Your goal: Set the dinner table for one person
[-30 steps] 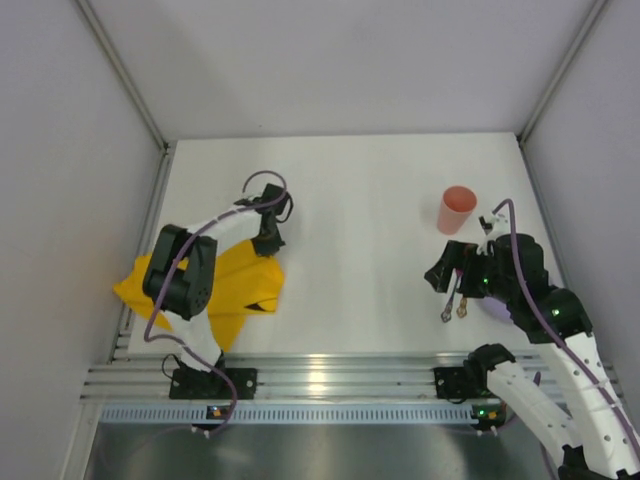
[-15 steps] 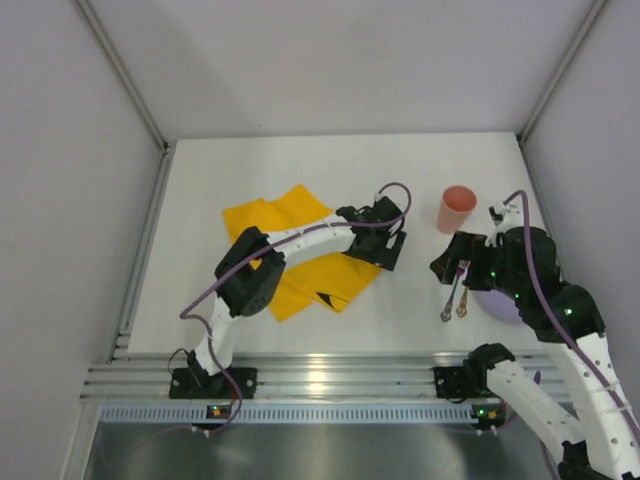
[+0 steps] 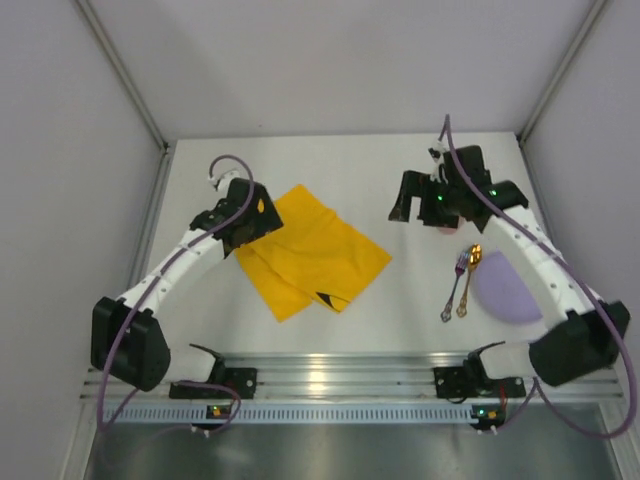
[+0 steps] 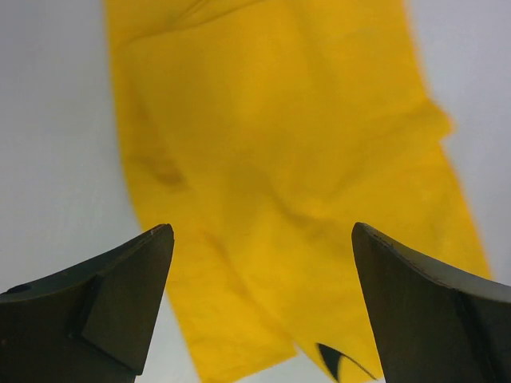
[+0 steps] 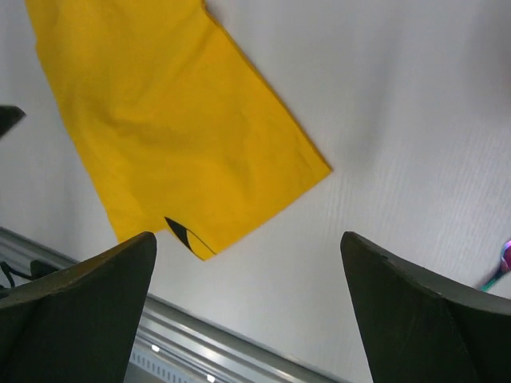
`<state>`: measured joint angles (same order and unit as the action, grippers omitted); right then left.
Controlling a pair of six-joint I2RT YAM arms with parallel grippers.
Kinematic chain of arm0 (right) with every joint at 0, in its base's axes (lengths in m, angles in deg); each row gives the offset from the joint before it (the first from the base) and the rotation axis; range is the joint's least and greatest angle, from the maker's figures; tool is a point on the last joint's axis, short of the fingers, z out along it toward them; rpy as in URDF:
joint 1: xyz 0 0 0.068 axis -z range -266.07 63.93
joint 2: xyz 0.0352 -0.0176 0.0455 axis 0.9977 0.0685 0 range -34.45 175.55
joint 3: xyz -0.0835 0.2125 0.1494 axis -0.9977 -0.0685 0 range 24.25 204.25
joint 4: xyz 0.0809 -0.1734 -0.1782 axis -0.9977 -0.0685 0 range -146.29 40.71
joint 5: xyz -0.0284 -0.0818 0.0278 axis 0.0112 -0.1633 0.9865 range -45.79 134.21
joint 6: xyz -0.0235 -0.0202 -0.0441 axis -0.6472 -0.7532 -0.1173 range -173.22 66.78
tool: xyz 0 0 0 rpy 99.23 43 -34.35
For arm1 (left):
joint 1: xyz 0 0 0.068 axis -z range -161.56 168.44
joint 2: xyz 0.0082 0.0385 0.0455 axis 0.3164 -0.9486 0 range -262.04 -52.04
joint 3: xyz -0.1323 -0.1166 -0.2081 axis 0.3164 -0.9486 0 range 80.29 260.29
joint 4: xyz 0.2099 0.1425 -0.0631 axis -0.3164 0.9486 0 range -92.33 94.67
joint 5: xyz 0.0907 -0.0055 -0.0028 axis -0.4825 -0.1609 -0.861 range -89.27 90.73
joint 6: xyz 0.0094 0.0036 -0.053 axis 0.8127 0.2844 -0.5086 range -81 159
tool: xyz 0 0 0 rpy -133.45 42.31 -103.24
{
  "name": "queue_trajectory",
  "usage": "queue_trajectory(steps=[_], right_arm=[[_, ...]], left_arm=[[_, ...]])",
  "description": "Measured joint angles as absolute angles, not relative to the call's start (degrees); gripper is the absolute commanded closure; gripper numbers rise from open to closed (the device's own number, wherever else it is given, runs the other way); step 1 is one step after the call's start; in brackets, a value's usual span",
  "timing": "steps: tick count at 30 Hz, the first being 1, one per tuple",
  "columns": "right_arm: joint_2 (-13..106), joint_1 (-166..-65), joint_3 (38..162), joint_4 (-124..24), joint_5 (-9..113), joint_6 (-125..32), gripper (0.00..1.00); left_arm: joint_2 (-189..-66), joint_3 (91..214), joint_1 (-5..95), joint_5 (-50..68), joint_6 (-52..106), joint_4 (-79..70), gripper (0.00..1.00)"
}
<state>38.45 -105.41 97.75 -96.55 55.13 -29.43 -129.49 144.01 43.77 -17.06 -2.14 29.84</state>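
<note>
The white dinner table [image 3: 340, 165] carries a yellow cloth placemat [image 3: 312, 252], lying partly folded and slanted left of centre, with a black mark at its near corner. My left gripper [image 3: 258, 222] hovers open at the mat's far left corner. In the left wrist view the mat [image 4: 279, 159] fills the space under the open gripper [image 4: 262, 239], which holds nothing. My right gripper [image 3: 408, 208] hangs open above bare table right of the mat, and its wrist view shows the mat [image 5: 176, 128] beyond the gripper [image 5: 247, 239]. A fork [image 3: 455, 285] and gold spoon [image 3: 468, 280] lie beside a lilac plate [image 3: 508, 290].
A sliver of a pink cup [image 3: 444, 228] shows under the right arm, the rest hidden. An aluminium rail [image 3: 320, 378] runs along the near edge. Grey walls enclose the table on the left, right and back.
The left gripper has opened, left the mat on the table and drawn back left. The right arm has swung away from the cutlery toward the far side, over the cup.
</note>
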Motion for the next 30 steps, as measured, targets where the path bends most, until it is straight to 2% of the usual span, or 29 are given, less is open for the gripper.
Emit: queue_trajectory(steps=[2,6,10,14,19,27,30], right_arm=[[47.5,-105.4,103.5,-94.9,57.2,-29.5,0.00],[62.8,-105.6,115.0,-91.4,63.8,-28.8,0.00],[79.0,-106.3,129.2,-87.3,70.6,-26.6,0.00],[91.8,-108.1,140.5,-85.5,73.5,-24.4,0.00],[101.1,-110.3,148.6,-85.0,74.3,-21.8,0.00],[107.6,-111.5,149.7,-84.8,72.7,-20.6,0.00],[109.8,-111.6,151.0,-84.4,73.4,-19.7,0.00]], left_arm=[[-129.1,138.0,38.5,-16.7,-2.7,31.1,0.02],[-129.2,133.0,35.5,-14.9,-2.5,33.9,0.02],[-129.2,132.3,30.3,-12.5,-1.6,32.8,0.14],[-130.3,130.6,24.9,-10.6,0.0,31.1,0.18],[-135.1,129.2,22.3,-7.8,1.2,28.1,0.22],[-142.7,131.0,21.8,-4.0,2.5,24.1,0.30],[-144.4,132.5,21.6,-3.2,2.9,22.9,0.36]])
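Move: The yellow cloth's left edge lies about 9 cm left of the left hand, nearly level and 17 below; its black tag is some 14 back and 14 right. From the right hand, the cloth's far-right edge is roughly 16 cm ahead, 19 left and 22 below; the cup stands 12 ahead, 8 right, the fork 5 back, 10 right. Towards opposite cloth edges, left hand sinks 15 cm leftward, narrowing; open right hand reaches 30 cm forward-left, descending. ##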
